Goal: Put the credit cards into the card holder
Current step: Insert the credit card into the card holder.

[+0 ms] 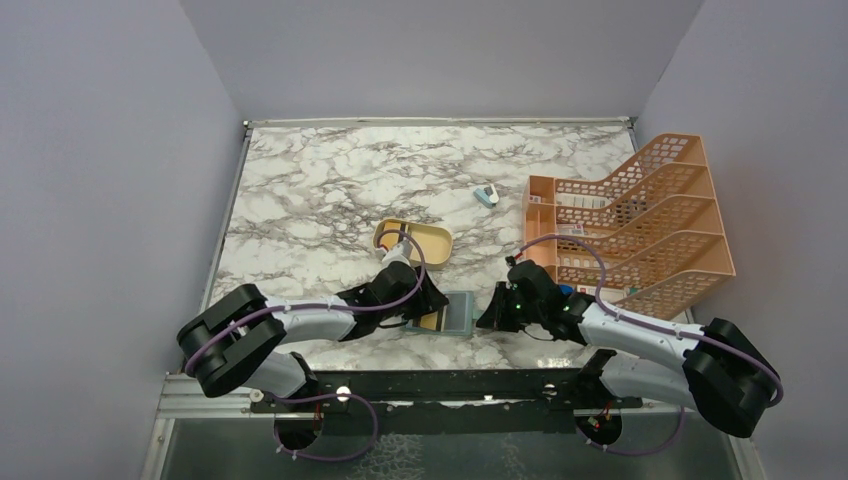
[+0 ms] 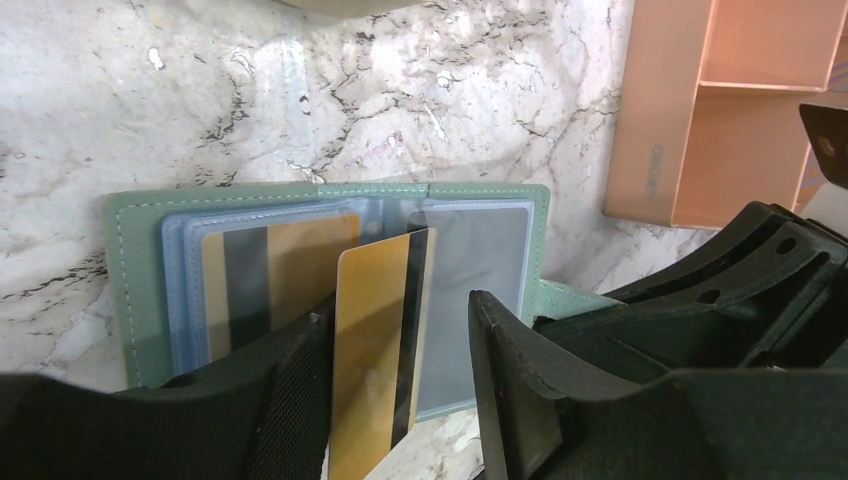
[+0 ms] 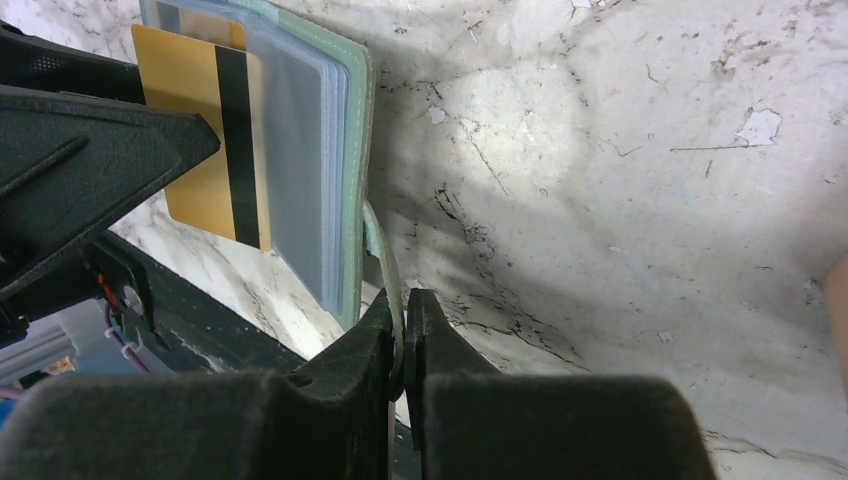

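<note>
The grey-green card holder (image 1: 458, 312) lies open near the table's front edge, its pale blue pockets (image 2: 180, 270) facing up. One tan-gold credit card (image 2: 265, 275) with a black stripe sits inside a left pocket. A second gold credit card (image 2: 375, 340) stands between the fingers of my left gripper (image 2: 400, 300). It leans on the left finger (image 2: 290, 390), and a gap separates it from the right finger, so the gripper is open. My right gripper (image 3: 403, 300) is shut on the card holder's thin green strap (image 3: 378, 250) at the holder's right edge (image 3: 355, 150).
A tan oval dish (image 1: 415, 240) sits just behind the left gripper. A small blue-and-white gadget (image 1: 486, 195) lies farther back. The orange mesh file rack (image 1: 640, 225) stands at the right, close to the right arm.
</note>
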Tool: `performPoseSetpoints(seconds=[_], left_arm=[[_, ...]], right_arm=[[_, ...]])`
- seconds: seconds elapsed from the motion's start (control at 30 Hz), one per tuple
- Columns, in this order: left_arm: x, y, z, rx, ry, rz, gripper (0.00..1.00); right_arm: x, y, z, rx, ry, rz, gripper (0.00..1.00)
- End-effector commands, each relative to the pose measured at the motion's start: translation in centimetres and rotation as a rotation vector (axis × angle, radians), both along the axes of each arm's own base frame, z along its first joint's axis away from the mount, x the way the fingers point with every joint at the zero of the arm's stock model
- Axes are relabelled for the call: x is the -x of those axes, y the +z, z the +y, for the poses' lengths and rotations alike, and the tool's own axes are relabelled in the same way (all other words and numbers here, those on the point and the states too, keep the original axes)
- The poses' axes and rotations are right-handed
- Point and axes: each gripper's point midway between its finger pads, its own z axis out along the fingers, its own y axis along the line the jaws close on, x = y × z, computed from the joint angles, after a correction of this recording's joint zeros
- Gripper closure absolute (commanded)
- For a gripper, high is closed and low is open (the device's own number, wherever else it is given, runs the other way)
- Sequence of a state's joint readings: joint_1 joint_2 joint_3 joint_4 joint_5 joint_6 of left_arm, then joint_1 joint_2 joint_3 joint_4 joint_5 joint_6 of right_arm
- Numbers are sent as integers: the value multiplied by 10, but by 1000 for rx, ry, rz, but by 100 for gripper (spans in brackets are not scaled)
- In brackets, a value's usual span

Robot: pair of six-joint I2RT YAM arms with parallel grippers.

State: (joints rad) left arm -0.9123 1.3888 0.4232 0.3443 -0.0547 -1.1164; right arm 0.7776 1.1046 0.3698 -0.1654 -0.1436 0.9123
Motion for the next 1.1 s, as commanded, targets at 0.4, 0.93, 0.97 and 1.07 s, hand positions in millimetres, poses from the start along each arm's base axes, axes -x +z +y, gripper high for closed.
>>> performPoseSetpoints(seconds=[0.4,0.93,0.97,1.07], left_arm=[[3,-23,17,-139,13,37,72],[1,-26,7,-111,-16,25,75],[2,-26,7,-111,-21,26,74],[3,-24,7,-103,-26,26,73]], right_arm=[[1,5,2,-13,8,-5,98],[-24,56,-8,64,-41,-122,70],[-26,56,-10,85,-45,-124,67],[-29,53,-17,144,-47,-131,59]])
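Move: The left hand is poised over the open card holder, fingers parted around the gold card, whose middle is about 1 cm left, 2 cm back and 2 cm below. The holder's middle is roughly 1 cm left, 2 cm back and 4 cm down; the tan tray is 6 cm left, 13 cm forward. The right hand already pinches the closure tab, with the gold card about 10 cm left and 2 cm forward, and the holder's middle 8 cm left, 2 cm forward. The right fingers keep their pinch on the closure tab until late, then open and let it go, the hand rising about 6 cm and easing some 2.5 cm forward, clear of the holder. Meanwhile the left fingers close to about half their gap around the gold card as that hand sinks 1 cm, shifting slightly left, then back right. ##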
